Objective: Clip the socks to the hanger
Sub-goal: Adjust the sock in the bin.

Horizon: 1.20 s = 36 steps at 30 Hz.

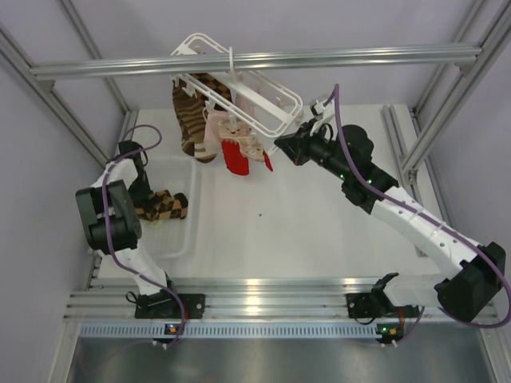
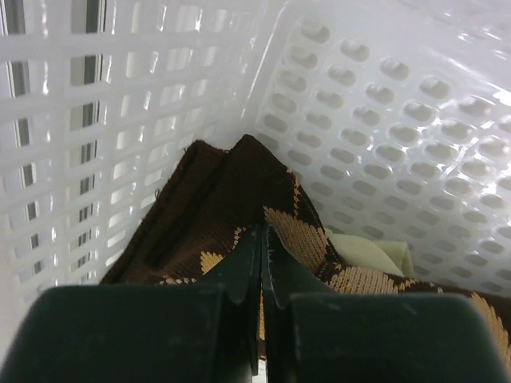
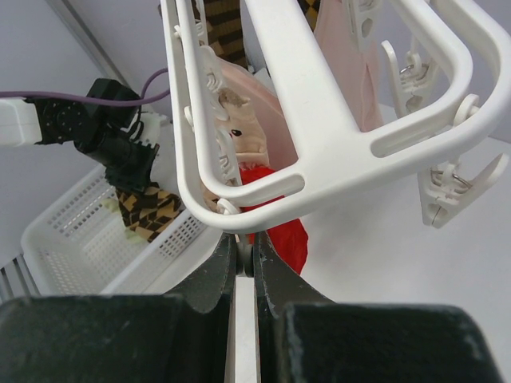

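A brown and tan diamond-check sock [image 1: 169, 206] [image 2: 215, 199] lies bunched in a corner of the white basket [image 1: 177, 239]. My left gripper [image 1: 141, 203] [image 2: 263, 233] reaches down into the basket, shut on a fold of that sock. The white hanger [image 1: 267, 108] [image 3: 319, 120] hangs from the overhead bar. A second check sock [image 1: 192, 120] is clipped at its left side. My right gripper [image 1: 281, 144] [image 3: 247, 241] sits at the hanger's right end, shut on a white clip just under the frame's corner.
A pale pink sock [image 1: 215, 132] and a red sock [image 1: 235, 157] [image 3: 286, 233] also hang from the hanger. A pale yellow-green cloth [image 2: 367, 251] lies under the sock in the perforated basket [image 2: 399, 120] [image 3: 72, 239]. Aluminium frame posts stand at both sides.
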### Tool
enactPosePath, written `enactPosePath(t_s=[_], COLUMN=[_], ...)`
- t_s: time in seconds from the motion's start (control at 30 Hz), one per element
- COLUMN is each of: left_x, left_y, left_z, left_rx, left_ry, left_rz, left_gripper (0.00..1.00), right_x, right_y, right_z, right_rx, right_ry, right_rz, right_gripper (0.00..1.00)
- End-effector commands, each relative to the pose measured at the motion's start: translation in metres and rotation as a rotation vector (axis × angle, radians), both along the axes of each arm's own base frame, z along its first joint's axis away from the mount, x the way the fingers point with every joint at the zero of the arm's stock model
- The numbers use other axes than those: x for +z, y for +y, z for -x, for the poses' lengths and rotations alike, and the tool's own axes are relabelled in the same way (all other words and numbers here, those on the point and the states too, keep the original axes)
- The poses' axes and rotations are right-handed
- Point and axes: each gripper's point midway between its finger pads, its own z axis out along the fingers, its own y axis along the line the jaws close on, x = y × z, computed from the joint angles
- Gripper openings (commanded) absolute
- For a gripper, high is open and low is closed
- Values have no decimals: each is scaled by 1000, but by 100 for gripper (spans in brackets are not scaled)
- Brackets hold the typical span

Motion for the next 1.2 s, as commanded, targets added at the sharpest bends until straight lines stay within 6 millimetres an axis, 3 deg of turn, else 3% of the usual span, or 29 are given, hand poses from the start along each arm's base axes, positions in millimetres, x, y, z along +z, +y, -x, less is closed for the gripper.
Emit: enactPosePath(t_s=[0.0,0.4,0.47,0.6,0.77,1.03,1.17], left_x=[23,94,89,65,46,14,-1], left_y=[-11,-21,-22,-15,-15,-10,-17], left_z=[-14,-12,0,27,38,15,4], left_rx=[-18,-49,-56,17,66,89,68], left_ry=[-137,-303,-248,-90,-72,-56,-58], left_rz=[48,41,51,23,16,40,87], left_gripper=[0,0,2,40,42,40,48], right_x=[16,17,17,21,20,19,18], right_y=[-8,-11,-10,-10,-9,-8,-8], right_z=[-9,-3,-2,0,-1,-5,-10], right_rx=[-40,-29,-25,-18,-17,-24,-35], right_ry=[-24,-40,-44,-50,-47,-39,-34], right_rz=[-14,-24,-27,-34,-28,-10,2], right_gripper=[0,0,0,0,0,0,0])
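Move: The left hand's shut fingertips are down on the brown checked sock in the bin, near its left end. The sock's middle lies about 6 cm to the right, level with the hand and 1 cm below it; the bin's left wall stands about 5 cm to the left. The right hand grips the hanger's end, and from it the sock is some 45 cm left, about level ahead and 33 cm below. Starting with its shut fingertips on the sock, the left hand comes straight up about 7.5 cm, edging right as its fingers tip some 15 degrees forward. Up there the fingers open to nearly half; the hand draws 3 cm back, levels out and sinks almost as far as it rose, to the sock's near edge, fingers still parted around the cloth. The right hand stays still, keeping its hold on the hanger. ##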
